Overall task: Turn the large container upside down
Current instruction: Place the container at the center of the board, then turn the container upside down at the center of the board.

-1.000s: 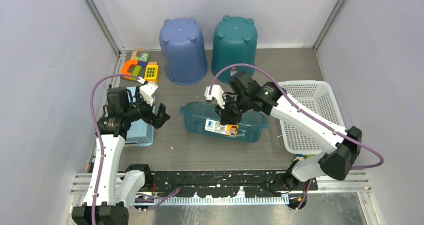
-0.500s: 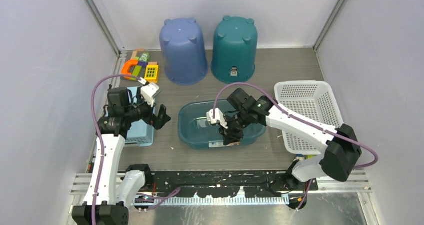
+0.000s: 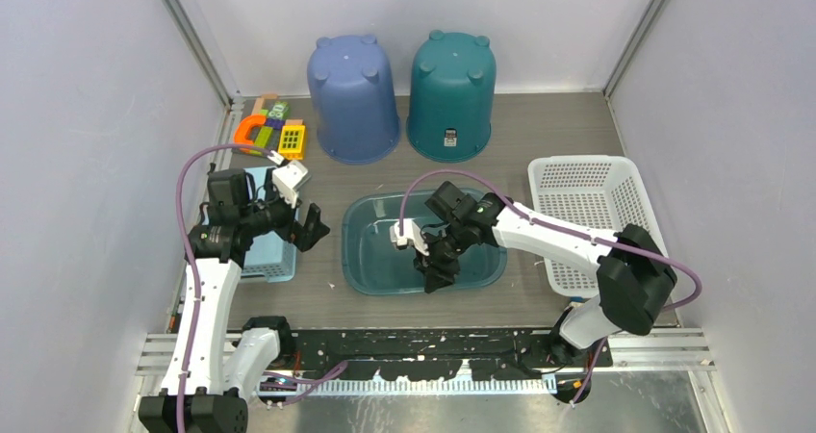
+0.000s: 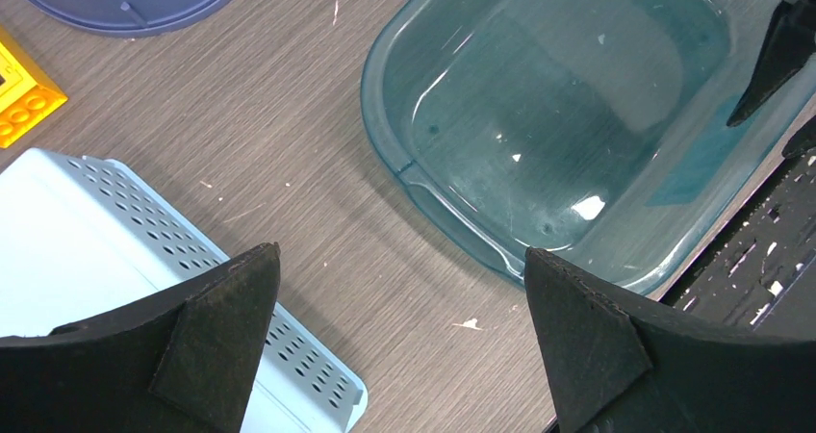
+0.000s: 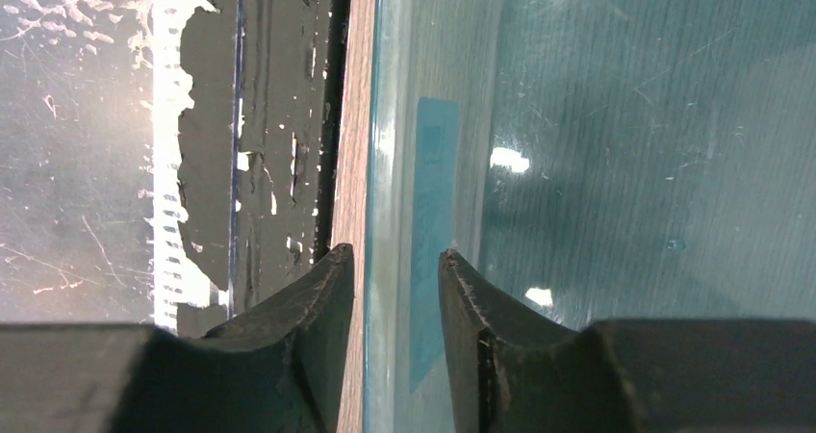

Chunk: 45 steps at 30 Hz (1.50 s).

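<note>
The large container [image 3: 385,245] is a see-through teal tub. It rests flat on the table at the middle with its open side up. My right gripper [image 3: 435,277] straddles its near rim. In the right wrist view the jaws [image 5: 395,260] stand a little apart, one on each side of the tub's wall [image 5: 625,164], with small gaps showing. My left gripper [image 3: 313,226] is wide open and empty, above the table just left of the tub. The left wrist view shows the tub [image 4: 558,106] beyond the left gripper [image 4: 399,289].
A blue bucket [image 3: 352,98] and a teal bucket [image 3: 452,91] stand upside down at the back. A white basket [image 3: 592,221] sits right of the tub and a light blue basket [image 3: 265,250] on the left. Toy blocks [image 3: 267,133] lie at the back left.
The right gripper has swung the tub from lying on its side down to flat, open side up, and moved toward the near edge. The left arm has barely moved.
</note>
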Each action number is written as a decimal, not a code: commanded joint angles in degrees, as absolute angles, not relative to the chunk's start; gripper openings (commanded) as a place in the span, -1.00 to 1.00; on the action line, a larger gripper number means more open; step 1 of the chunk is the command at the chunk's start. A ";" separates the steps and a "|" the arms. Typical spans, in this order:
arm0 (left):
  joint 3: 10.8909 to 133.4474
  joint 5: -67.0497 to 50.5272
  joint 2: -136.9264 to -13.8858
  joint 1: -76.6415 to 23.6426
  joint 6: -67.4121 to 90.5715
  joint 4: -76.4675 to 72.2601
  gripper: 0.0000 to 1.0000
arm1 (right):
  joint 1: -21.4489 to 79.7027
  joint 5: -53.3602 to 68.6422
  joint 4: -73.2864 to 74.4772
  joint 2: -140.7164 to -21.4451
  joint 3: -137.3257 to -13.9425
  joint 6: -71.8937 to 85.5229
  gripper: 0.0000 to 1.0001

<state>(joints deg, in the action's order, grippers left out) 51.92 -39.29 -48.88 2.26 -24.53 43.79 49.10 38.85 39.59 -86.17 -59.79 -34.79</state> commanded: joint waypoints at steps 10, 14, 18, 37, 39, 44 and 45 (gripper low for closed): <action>53.89 -47.36 -48.85 2.03 -29.29 47.93 1.00 | 48.95 36.66 45.73 -80.15 -66.15 -38.79 0.39; 56.49 -50.66 -50.00 0.52 -32.28 51.80 0.99 | 43.82 34.83 46.09 -74.56 -67.21 -38.50 0.78; 58.33 -43.77 -51.51 -8.33 -32.81 52.12 0.99 | 36.48 35.41 45.80 -70.00 -67.23 -37.84 1.00; 52.84 -10.34 -61.53 -56.16 -32.55 47.26 0.99 | 12.88 28.42 35.52 -53.28 -56.92 -28.24 1.00; 51.42 -7.83 -62.22 -57.80 -31.49 44.32 0.99 | 10.80 29.25 34.04 -52.40 -56.15 -27.30 1.00; 48.66 -4.09 -63.59 -60.87 -30.86 39.18 0.99 | 8.26 31.87 33.24 -52.51 -55.28 -26.51 1.00; 48.35 -3.91 -63.88 -61.41 -30.85 38.89 0.99 | 8.02 32.16 33.15 -52.55 -55.10 -26.53 1.00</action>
<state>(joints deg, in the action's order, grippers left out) 49.63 -7.70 -63.31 -59.46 -31.90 44.95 9.02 29.19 36.97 -52.99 -55.59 -28.08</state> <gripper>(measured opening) 0.996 0.996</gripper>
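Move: At the near rim of the green container, the right hand has its fingers either side of the wall; the container's middle lies about 11 cm ahead, 3 cm left and 5 cm lower. From there the white basket sits some 36 cm right and 14 cm ahead, the green bin about 37 cm ahead and 3 cm right. From the left hand, the container's middle is roughly 23 cm right, 1 cm ahead, 16 cm below; the light-blue basket is 14 cm left, 2 cm ahead. Opening wide, the right hand comes free of the near rim and rises about 13 cm, going forward and then right past the container's right end while turning some 50 degrees clockwise. The left hand, open throughout, swings right, back and down to the left part of the near rim, turning clockwise and rolling its left side up; whether it touches can't be seen. ##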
